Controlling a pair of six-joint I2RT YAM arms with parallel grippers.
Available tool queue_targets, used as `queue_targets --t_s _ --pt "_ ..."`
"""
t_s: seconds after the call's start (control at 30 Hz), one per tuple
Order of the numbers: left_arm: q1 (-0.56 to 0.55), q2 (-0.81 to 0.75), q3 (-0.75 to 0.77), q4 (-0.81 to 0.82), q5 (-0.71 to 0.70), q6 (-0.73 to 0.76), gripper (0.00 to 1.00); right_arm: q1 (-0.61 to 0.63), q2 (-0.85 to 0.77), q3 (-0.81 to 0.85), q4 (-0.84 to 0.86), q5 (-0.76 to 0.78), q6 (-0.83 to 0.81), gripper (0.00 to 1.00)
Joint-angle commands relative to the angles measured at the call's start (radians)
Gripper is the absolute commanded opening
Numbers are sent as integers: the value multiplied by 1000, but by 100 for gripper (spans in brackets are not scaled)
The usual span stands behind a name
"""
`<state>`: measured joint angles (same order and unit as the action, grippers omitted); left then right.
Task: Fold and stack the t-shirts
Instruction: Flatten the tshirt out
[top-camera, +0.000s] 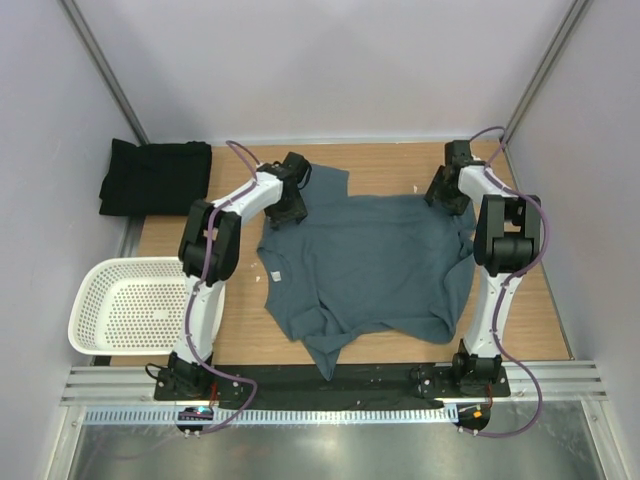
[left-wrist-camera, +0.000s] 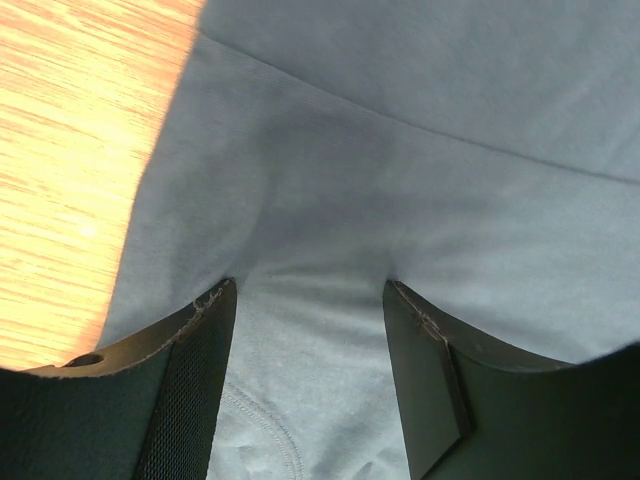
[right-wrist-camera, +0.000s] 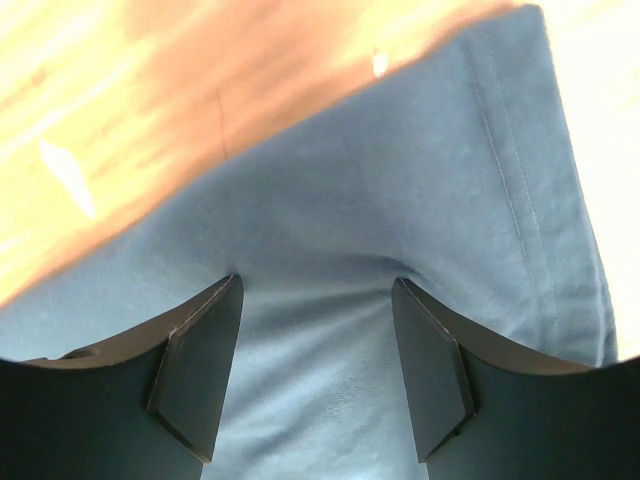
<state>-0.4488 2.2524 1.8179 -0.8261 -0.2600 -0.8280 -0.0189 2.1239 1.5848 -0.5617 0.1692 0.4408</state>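
The slate blue-grey t-shirt (top-camera: 370, 260) lies spread and rumpled on the wooden table, its small white neck label (top-camera: 272, 277) near its left edge. My left gripper (top-camera: 285, 212) presses down on the shirt's far left part and stands open, with cloth (left-wrist-camera: 320, 200) rising between its fingertips (left-wrist-camera: 309, 285). At the shirt's far right corner my right gripper (top-camera: 447, 197) is also open, its tips (right-wrist-camera: 318, 280) sunk into the fabric (right-wrist-camera: 400, 180) beside a stitched hem. The black t-shirt (top-camera: 155, 177) lies folded at the far left.
A white perforated basket (top-camera: 130, 305) sits off the table's near left edge. Bare wood (top-camera: 540, 320) shows to the right of the shirt and along the back. Grey walls close in on both sides.
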Motion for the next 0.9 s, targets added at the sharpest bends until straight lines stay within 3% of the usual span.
queue_targets --t_s 0.0,0.3,0.57,0.87 --pt "15 49 6 -56 -35 -36 62 -3 73 52 31 -14 -109 68" --pt "64 71 12 -19 -7 20 61 -6 142 168 77 -10 -221 68" --pt "99 137 92 -38 28 36 59 -7 197 241 66 -80 -159 68" --pt "154 237 283 -51 13 108 59 -7 120 221 5 -57 -162 69"
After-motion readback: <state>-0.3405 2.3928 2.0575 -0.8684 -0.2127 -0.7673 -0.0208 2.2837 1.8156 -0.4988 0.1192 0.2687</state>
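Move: The tshirt lies spread under both hands, fingertips on its far part. Its middle is about 12 cm back and 18 cm right of the left hand, and some 15 cm back and 18 cm left of the right. From the left hand, the far sleeve is about 8 cm ahead and 8 cm right, the small label 15 cm back and 4 cm left. The stitched hem is 6 cm right of the right hand and 1 cm ahead. The tshirt's far part is dragged forward over the table under the parted fingertips of both hands, which stay down on it at table height. The right hand leads straight forward about 7 cm, turning some 10 degrees counter-clockwise, then holds still; the left starts gently leftwards, then slides mainly forward and left, 5 to 6 cm out, still going. Neither gripper closes. ##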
